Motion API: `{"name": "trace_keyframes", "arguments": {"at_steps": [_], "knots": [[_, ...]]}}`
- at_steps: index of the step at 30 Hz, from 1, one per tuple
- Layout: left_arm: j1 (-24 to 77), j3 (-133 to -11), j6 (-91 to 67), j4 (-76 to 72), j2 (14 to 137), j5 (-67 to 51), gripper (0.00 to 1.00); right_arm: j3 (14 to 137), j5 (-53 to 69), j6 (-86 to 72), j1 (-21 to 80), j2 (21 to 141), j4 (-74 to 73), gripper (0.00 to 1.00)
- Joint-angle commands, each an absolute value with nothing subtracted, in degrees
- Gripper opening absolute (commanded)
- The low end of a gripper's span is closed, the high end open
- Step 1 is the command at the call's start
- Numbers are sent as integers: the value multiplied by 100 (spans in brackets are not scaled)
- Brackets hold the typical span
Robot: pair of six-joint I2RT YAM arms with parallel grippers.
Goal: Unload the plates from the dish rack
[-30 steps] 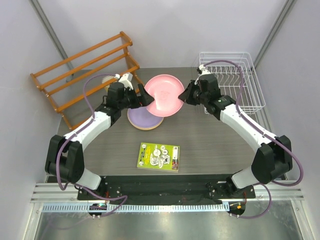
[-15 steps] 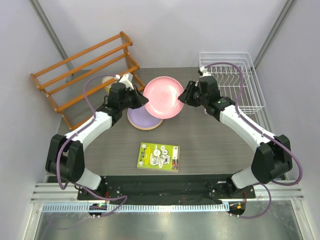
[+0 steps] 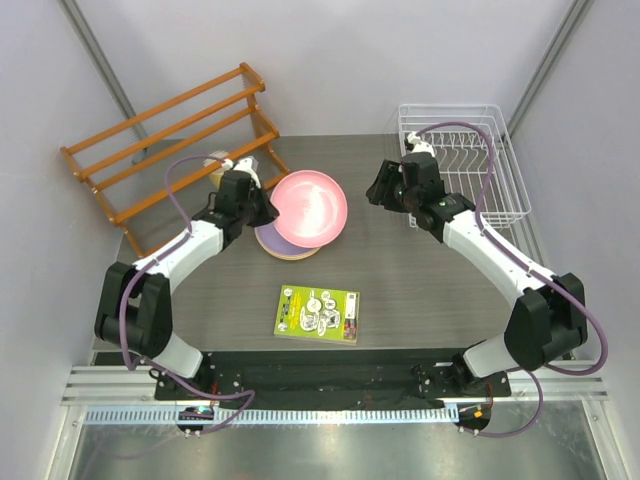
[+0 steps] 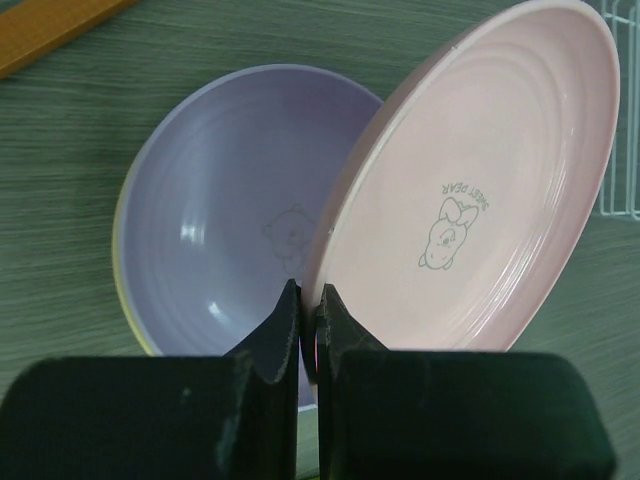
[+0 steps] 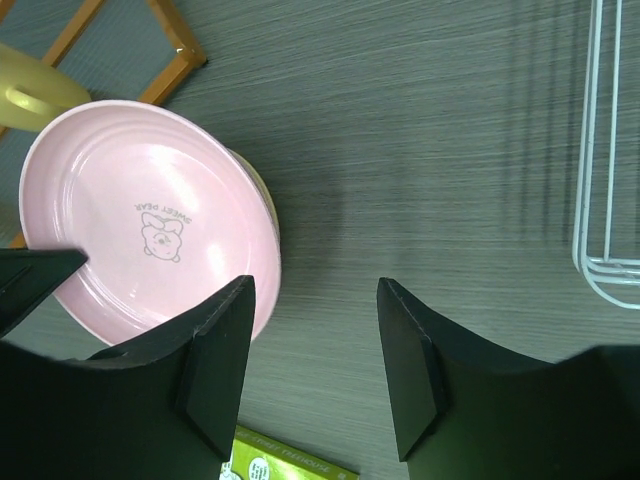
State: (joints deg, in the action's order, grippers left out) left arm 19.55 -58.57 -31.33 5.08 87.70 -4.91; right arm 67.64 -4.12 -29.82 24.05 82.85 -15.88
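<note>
My left gripper (image 4: 310,300) is shut on the near rim of the pink plate (image 4: 480,200), which hangs tilted. In the top view the pink plate (image 3: 312,205) partly overlaps the lilac purple plate (image 3: 278,240) below it. The purple plate (image 4: 220,210) lies flat on the table, and the orange-yellow plate's rim (image 4: 122,290) peeks out beneath it. My right gripper (image 5: 315,290) stands open and empty over bare table, just right of the pink plate (image 5: 140,230). The white wire dish rack (image 3: 515,190) stands at the back right, behind my right gripper (image 3: 375,190).
An orange-brown wooden slatted rack (image 3: 165,135) stands at the back left, with a pale yellow object (image 5: 30,85) beside it. A green-and-yellow booklet (image 3: 317,313) lies near the front middle of the table. A corner of the dish rack (image 5: 600,150) shows at the right.
My left gripper has shut on the pink plate's rim. My right gripper has let go of the plate, opened and drawn back right. The plate has moved left and down over the purple one.
</note>
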Motion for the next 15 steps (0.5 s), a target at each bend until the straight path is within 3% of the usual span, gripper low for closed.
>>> {"name": "trace_keyframes", "arguments": {"at_steps": [1, 15], "knots": [[1706, -5889, -3173, 615, 8807, -290, 0, 6838, -527, -2848, 2364, 8191, -1600, 58], [1406, -5739, -3173, 659, 8921, -263, 0, 6820, -475, -2813, 2347, 8385, -1608, 58]]}}
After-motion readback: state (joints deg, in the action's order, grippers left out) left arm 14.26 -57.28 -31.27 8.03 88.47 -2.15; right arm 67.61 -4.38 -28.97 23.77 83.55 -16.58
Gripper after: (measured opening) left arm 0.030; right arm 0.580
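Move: The left hand holds the pink plate by its left rim. The purple-topped plate stack it is headed for is about level with it, some 5 cm right and 11 cm below. From this hand, the wooden rack's nearest foot is about 12 cm ahead and 4 cm right, and the green box some 22 cm back and 11 cm right. From the empty right hand, the stack is about 18 cm left, level fore-and-aft and 18 cm below. Keeping its pinch on the pink plate's left rim, the left hand travels about 5 cm to its left while sinking roughly half as far, easing to a near stop as the plate comes over the stack. The wrist swings slightly counter-clockwise, and the fingers stay shut. ##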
